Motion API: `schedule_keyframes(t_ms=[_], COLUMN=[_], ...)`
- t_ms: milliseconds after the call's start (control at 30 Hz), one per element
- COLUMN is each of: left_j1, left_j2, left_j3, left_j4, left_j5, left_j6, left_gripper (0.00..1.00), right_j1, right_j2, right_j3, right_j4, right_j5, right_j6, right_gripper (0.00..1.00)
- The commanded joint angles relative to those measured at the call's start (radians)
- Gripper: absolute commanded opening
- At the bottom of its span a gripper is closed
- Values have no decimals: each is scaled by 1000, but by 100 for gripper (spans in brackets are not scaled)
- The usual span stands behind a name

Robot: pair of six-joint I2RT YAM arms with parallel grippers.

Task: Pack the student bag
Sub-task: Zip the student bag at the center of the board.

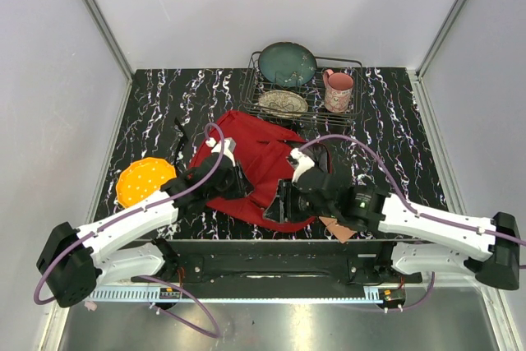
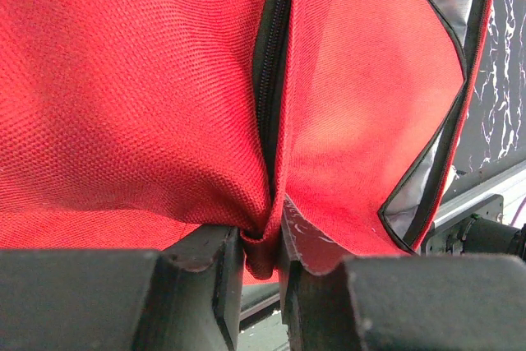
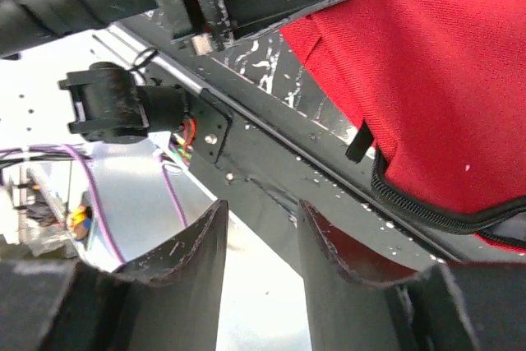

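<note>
The student bag [image 1: 259, 162], red fabric with black zipper trim, lies slumped at the middle of the table. My left gripper [image 1: 233, 178] is at the bag's left side. In the left wrist view it [image 2: 263, 262] is shut on a fold of red fabric beside the zipper [image 2: 271, 63], and a flap with grey lining [image 2: 427, 195] hangs to the right. My right gripper [image 1: 287, 199] sits at the bag's near edge. The right wrist view shows it [image 3: 261, 223] open and holding nothing, with the bag [image 3: 436, 71] and its zipper [image 3: 427, 218] up to the right.
A wire dish rack [image 1: 251, 92] at the back holds a dark plate [image 1: 287, 63], a patterned plate [image 1: 282, 103] and a pink mug [image 1: 338, 90]. An orange dotted disc [image 1: 145, 180] lies at the left. A thin black object [image 1: 181, 133] lies near the bag. Something brown [image 1: 337, 228] peeks from under the right arm.
</note>
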Motion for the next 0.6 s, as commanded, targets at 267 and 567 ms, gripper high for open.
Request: schedule_keyframes(t_ms=[267,567], left_j1=[-11,-11], left_j2=[-28,-18], left_j3=[65,76], left_j4=[52,57], left_j5=[6,11], left_j6=[2,3], left_gripper=[24,24], right_j1=[3,3], right_j2=[173,277], right_j3=[74,111], right_j4=[7,-17], right_j5=[150,184], right_j6=[-177,-224], right_gripper=[41,39])
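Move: The black tab by the zipper end on the student bag's near edge lies some 5 cm ahead of my right hand, 3 cm to its left and about 9 cm below. The fold my left hand pinches is about 8 cm ahead, 6 cm left and 8 cm down from my right hand; the pink case is 6 cm back, 18 cm right, 18 cm down. From my left hand the tab is about 4 cm back, 4 cm right and slightly lower. I keep the bag's fold pinched in my left hand, holding it in place, while I drop my right hand about 5 cm towards the black tab, then ease it some 4 cm forward at that lower height. As it goes I tip its fingers nearly 20 degrees more steeply down and leave them part open, bringing them around or just short of the tab; a touch can't be made out. ##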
